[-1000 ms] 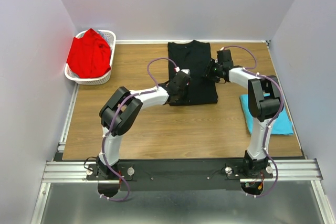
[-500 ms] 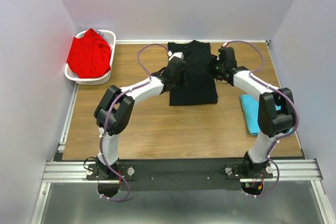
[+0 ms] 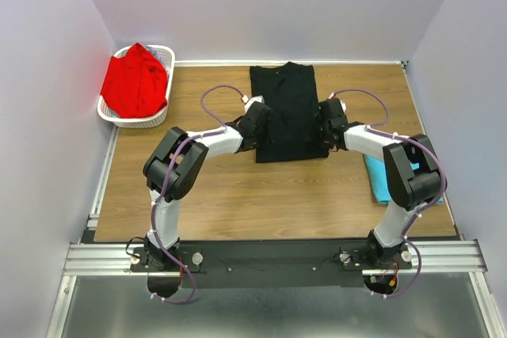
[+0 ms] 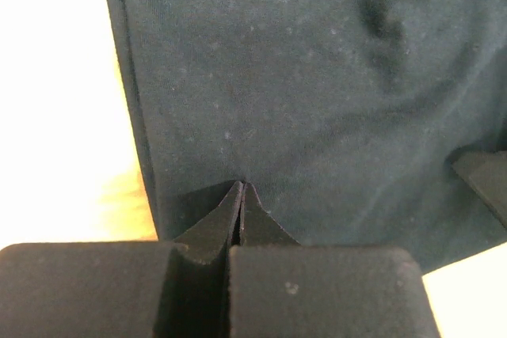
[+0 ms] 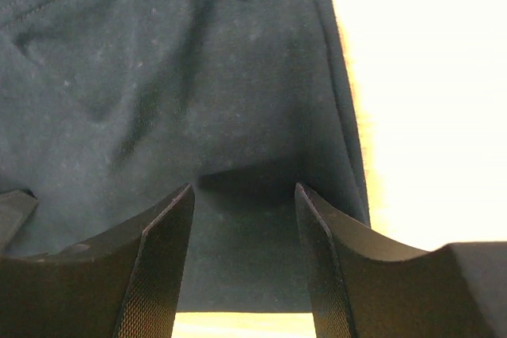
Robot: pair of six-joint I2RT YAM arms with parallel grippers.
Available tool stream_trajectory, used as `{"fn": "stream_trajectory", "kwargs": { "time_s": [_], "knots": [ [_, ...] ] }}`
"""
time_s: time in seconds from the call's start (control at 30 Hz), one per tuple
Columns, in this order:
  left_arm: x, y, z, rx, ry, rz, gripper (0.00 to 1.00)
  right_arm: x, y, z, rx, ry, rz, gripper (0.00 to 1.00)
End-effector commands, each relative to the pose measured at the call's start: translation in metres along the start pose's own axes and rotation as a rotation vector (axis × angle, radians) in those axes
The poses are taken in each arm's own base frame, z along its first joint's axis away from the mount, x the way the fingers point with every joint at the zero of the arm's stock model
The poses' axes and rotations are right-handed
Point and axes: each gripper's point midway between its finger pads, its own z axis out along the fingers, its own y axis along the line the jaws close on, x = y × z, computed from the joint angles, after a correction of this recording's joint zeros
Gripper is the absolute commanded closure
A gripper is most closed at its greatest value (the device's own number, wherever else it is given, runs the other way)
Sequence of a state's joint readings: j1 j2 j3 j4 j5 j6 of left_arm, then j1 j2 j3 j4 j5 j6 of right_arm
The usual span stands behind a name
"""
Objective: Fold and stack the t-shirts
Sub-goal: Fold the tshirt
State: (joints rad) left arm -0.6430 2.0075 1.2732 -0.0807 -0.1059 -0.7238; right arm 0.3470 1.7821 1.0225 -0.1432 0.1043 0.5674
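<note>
The black t-shirt (image 3: pixel 283 108) lies folded into a long strip at the back middle of the table. My left gripper (image 3: pixel 257 126) is shut, its closed tips (image 4: pixel 242 189) resting on the black cloth (image 4: pixel 317 100) near the shirt's left edge, with nothing pinched. At the shirt's right edge my right gripper (image 3: pixel 321 132) is open (image 5: pixel 244 195), straddling flat black cloth (image 5: pixel 158 77) close to the near corner. A folded turquoise t-shirt (image 3: pixel 382 186) lies at the right, partly under the right arm. The red t-shirt (image 3: pixel 135 85) is heaped in the basket.
The white lattice basket (image 3: pixel 150 121) stands at the back left corner. Grey walls close the table on three sides. Bare wood (image 3: pixel 269 195) lies between the black shirt and the arm bases. The other gripper's finger (image 4: pixel 485 184) shows at the right edge of the left wrist view.
Both grippers went toward the shirt's far end, then came back nearer along its left and right edges. The left stayed shut, the right stayed open. The black shirt lies slightly longer and flatter.
</note>
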Motion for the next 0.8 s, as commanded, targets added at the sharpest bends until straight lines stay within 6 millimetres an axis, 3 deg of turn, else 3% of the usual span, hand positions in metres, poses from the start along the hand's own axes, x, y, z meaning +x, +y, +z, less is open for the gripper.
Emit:
{"fn": "stream_trajectory", "kwargs": {
  "time_s": [0.0, 0.17, 0.23, 0.27, 0.3, 0.53, 0.57, 0.67, 0.77],
  "knots": [
    [0.039, 0.035, -0.008, -0.099, 0.082, -0.026, 1.00, 0.060, -0.037, -0.006, 0.116, 0.125, -0.026, 0.39],
    [0.054, 0.039, -0.027, -0.069, 0.102, -0.051, 1.00, 0.091, -0.035, -0.031, 0.060, 0.173, -0.007, 0.39],
    [0.059, 0.039, -0.035, -0.064, 0.106, -0.054, 1.00, 0.093, -0.030, -0.046, 0.018, 0.160, 0.003, 0.39],
    [0.068, 0.046, -0.038, -0.074, 0.123, -0.054, 1.00, 0.107, -0.037, -0.050, 0.024, 0.185, 0.005, 0.39],
    [0.068, 0.044, -0.045, -0.063, 0.117, -0.061, 1.00, 0.108, -0.030, -0.060, -0.010, 0.177, 0.017, 0.39],
    [0.103, 0.046, -0.080, -0.021, 0.158, -0.085, 1.00, 0.154, -0.030, -0.095, -0.075, 0.268, 0.046, 0.39],
    [0.115, 0.046, -0.085, -0.016, 0.176, -0.074, 1.00, 0.154, -0.028, -0.101, -0.094, 0.262, 0.047, 0.39],
    [0.121, 0.039, -0.098, 0.016, 0.184, -0.077, 1.00, 0.163, -0.028, -0.111, -0.111, 0.285, 0.056, 0.39],
    [0.113, 0.034, -0.112, 0.043, 0.163, -0.063, 1.00, 0.146, -0.022, -0.122, -0.118, 0.243, 0.060, 0.39]
  ]
}}
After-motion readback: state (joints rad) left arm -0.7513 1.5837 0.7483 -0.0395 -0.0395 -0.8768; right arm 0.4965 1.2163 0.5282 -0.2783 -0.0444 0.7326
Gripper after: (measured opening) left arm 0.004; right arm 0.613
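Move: The folded black t-shirt lies right under both hands: its middle is some 12 cm ahead and 7 cm right of the left fingertips, and 12 cm ahead and 11 cm left of the right ones. Its near edge runs roughly 7 cm behind both hands, its middle about 9 cm right of the left hand and 10 cm left of the right. The blue folded shirt lies about 30 cm right and 11 cm back of the right hand. Straight back towards the bases, level on the table, both hands drag the black t-shirt: the left about 14 cm with its shut fingertips, drifting a few centimetres left, the right about 17 cm with its fingers still parted. Both keep pressing on the cloth near its side edges, picking up speed, while the wrists tip slightly further down. ##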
